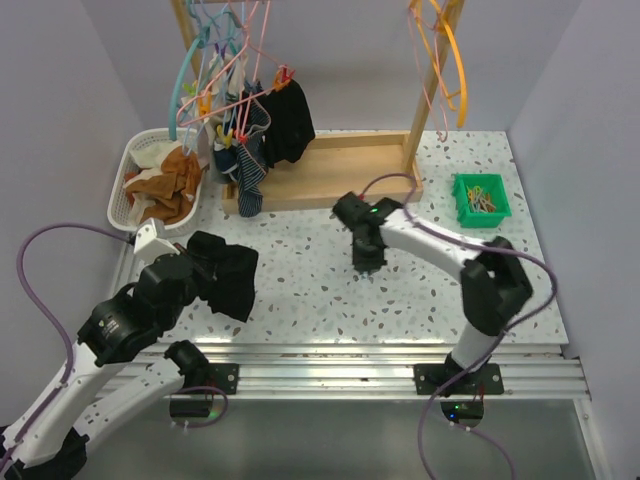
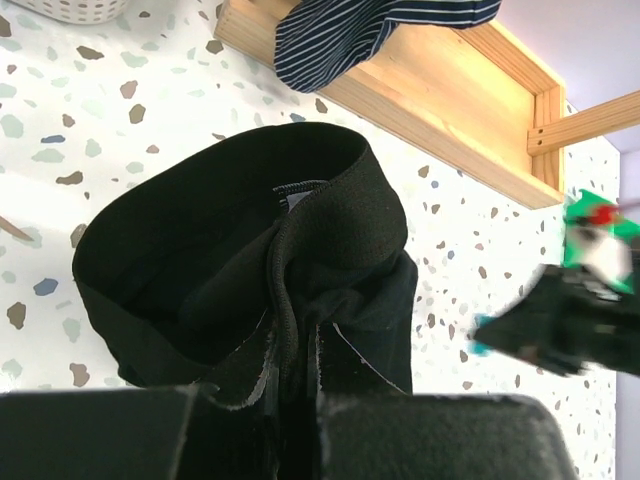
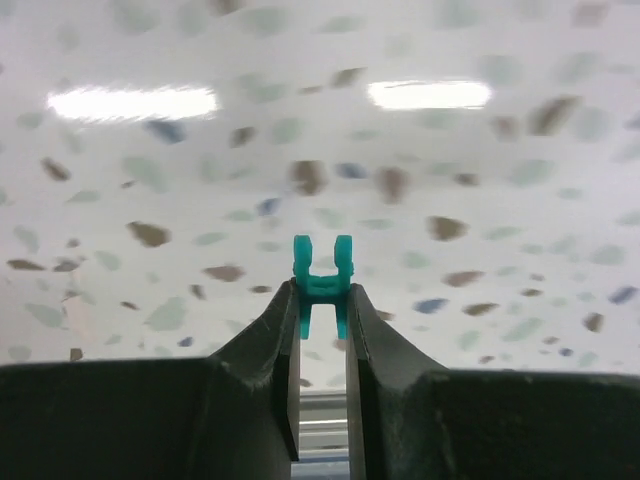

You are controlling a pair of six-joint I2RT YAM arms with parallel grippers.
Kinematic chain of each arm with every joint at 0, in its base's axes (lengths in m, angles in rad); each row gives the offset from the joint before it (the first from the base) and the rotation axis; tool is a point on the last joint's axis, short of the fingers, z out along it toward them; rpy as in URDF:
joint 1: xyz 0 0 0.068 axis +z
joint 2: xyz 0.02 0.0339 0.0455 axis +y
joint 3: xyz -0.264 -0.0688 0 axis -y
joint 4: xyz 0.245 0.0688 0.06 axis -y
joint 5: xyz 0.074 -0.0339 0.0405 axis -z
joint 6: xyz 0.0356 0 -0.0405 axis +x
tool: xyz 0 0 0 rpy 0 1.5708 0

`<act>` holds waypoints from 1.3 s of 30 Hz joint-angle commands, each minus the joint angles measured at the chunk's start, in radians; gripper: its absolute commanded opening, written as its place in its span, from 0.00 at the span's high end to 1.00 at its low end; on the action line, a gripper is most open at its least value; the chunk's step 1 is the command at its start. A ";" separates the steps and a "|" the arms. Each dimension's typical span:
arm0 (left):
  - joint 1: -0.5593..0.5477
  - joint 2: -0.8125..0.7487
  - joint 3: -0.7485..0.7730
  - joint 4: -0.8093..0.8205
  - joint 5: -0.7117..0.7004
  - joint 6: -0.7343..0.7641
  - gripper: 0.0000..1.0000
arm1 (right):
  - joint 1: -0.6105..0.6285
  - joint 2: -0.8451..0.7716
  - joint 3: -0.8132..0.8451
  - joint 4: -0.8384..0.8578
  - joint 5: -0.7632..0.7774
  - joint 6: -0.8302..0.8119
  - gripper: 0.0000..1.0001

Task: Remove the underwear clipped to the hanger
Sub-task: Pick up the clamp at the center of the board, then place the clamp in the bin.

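Note:
A black underwear (image 1: 232,280) hangs limp from my left gripper (image 1: 203,258) over the table's front left. In the left wrist view its waistband (image 2: 230,225) bunches between the jaws of my left gripper (image 2: 297,350), which is shut on it. Another black underwear (image 1: 288,120) is still clipped to a pink hanger (image 1: 240,95) on the rack. My right gripper (image 1: 367,262) points down at the table's middle. In the right wrist view my right gripper (image 3: 322,300) is shut on a small teal clip (image 3: 322,268) held just above the tabletop.
Dark blue striped garments (image 1: 252,165) hang beside the black one over the wooden rack base (image 1: 330,170). A white basket (image 1: 125,175) with orange-brown cloth (image 1: 165,185) stands at back left. A green bin (image 1: 481,198) of clips sits at back right. Orange hangers (image 1: 447,50) hang above it.

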 commanded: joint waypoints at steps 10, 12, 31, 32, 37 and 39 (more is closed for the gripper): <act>0.004 0.110 0.015 0.169 0.068 0.086 1.00 | -0.756 -0.377 -0.223 0.162 0.098 -0.173 1.00; 0.004 0.139 0.039 0.169 0.076 0.097 1.00 | -0.808 -0.316 -0.164 0.226 0.089 -0.179 1.00; 0.004 0.184 0.049 0.191 0.100 0.089 1.00 | -1.062 0.164 0.465 0.251 -0.140 -0.098 0.64; 0.004 0.185 0.050 0.191 0.106 0.089 1.00 | -1.064 0.174 0.484 0.243 -0.150 -0.101 0.49; 0.004 0.182 0.035 0.192 0.112 0.080 1.00 | -1.064 0.117 0.453 0.254 -0.175 -0.117 0.23; 0.004 0.179 0.020 0.191 0.108 0.072 1.00 | -1.064 0.083 0.423 0.234 -0.180 -0.115 0.20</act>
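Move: The right hand already holds the blue-green clamp just above the board. The green bin for it lies about 38 cm to this hand's right and 23 cm farther out, a few centimetres lower; the foot of the rack's right post stands about 27 cm ahead and 18 cm to the right. From the left hand, which keeps the black underwear, that green bin lies some 73 cm to the right, 29 cm ahead and 21 cm below. With the clamp still pinched, the right hand sweeps fast to its right and forward, about 45 cm in all and rising some 9 cm, to above the green bin. On the way the wrist turns about 50 degrees clockwise and tips the fingers outward; then they open wide and let go of the clamp. The left hand, keeping its grip on the underwear, drifts about 5 cm right and forward. ##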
